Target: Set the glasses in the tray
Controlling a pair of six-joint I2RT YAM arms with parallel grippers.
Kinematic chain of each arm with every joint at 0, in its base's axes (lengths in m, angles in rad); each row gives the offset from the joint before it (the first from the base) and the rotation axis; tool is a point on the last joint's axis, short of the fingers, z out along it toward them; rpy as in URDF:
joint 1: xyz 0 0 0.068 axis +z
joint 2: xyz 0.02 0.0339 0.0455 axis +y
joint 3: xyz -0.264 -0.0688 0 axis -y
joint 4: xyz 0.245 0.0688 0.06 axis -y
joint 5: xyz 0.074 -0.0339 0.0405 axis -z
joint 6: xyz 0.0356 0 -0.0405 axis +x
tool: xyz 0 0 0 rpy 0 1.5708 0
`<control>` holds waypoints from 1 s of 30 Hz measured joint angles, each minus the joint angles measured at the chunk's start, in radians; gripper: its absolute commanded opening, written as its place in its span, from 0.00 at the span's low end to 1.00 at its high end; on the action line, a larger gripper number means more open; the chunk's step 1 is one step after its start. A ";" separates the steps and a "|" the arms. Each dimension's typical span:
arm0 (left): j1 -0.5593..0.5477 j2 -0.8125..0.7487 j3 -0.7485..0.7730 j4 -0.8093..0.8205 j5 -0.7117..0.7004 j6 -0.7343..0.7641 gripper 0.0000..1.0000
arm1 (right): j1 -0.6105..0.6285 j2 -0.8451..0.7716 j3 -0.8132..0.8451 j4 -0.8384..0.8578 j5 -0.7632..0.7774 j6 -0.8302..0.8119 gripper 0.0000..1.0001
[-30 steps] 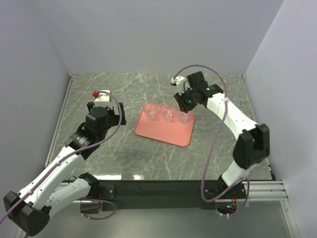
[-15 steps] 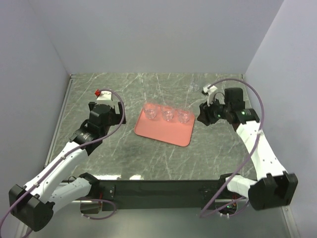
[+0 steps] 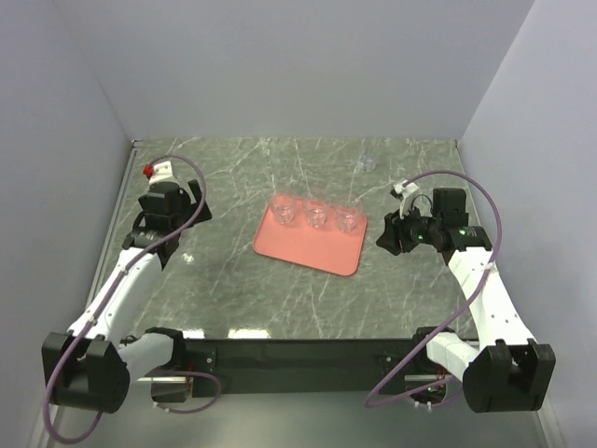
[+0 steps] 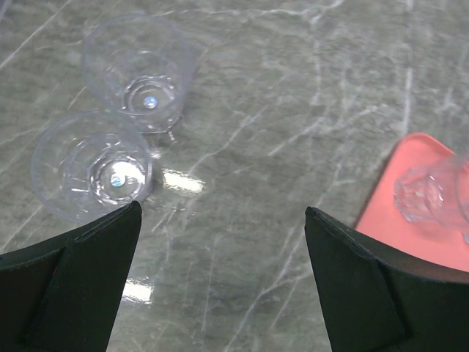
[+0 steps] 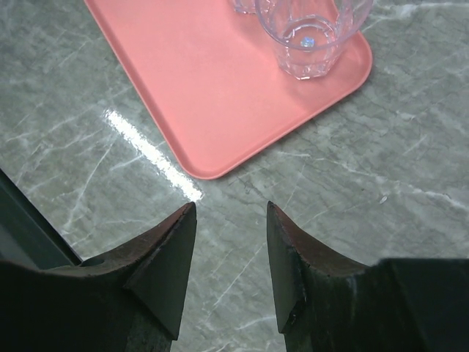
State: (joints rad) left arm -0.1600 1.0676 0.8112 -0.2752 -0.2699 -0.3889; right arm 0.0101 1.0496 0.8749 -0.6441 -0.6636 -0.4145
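The salmon-pink tray lies mid-table with three clear glasses standing along its far side. In the left wrist view two more glasses stand on the marble ahead and left of my left gripper. It is wide open and holds nothing, with the tray's corner to its right. My right gripper hovers over bare table just off the tray's right edge. Its jaws are open and empty, and the nearest tray glass is ahead of it.
A faint clear glass stands on the marble at the far right, behind the right arm. The left arm runs along the table's left edge. Grey walls close in three sides. A black rail spans the near edge.
My right gripper has drawn back from over the tray's right-hand glass to the table right of the tray. My left gripper has swung left, away from the tray.
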 measured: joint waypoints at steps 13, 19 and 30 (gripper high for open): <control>0.142 0.176 0.069 -0.037 0.073 -0.056 0.88 | -0.002 -0.023 0.000 0.000 -0.008 -0.003 0.50; 0.176 0.296 0.135 -0.064 0.086 -0.078 0.75 | -0.015 -0.032 0.000 0.000 -0.010 -0.003 0.50; 0.192 0.413 0.178 -0.127 0.060 -0.098 0.44 | -0.029 -0.034 0.000 0.000 -0.011 -0.003 0.50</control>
State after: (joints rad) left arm 0.0315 1.4807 0.9894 -0.4019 -0.2100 -0.4866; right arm -0.0185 1.0153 0.8745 -0.6437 -0.6746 -0.4179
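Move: The nearer of the two left-side glasses stands about 4 cm ahead of the left hand, 10 cm to its left and 12 cm below. The farther glass is some 12 cm ahead and 8 cm left, equally low; the tray's middle lies roughly 5 cm ahead and 31 cm right, about 17 cm down. From the right hand, the nearer glass is about 8 cm ahead, 62 cm left and 12 cm below. The left hand sinks about 9 cm, drifting left and forward towards the nearer glass, tipping down, fingers half closing. ##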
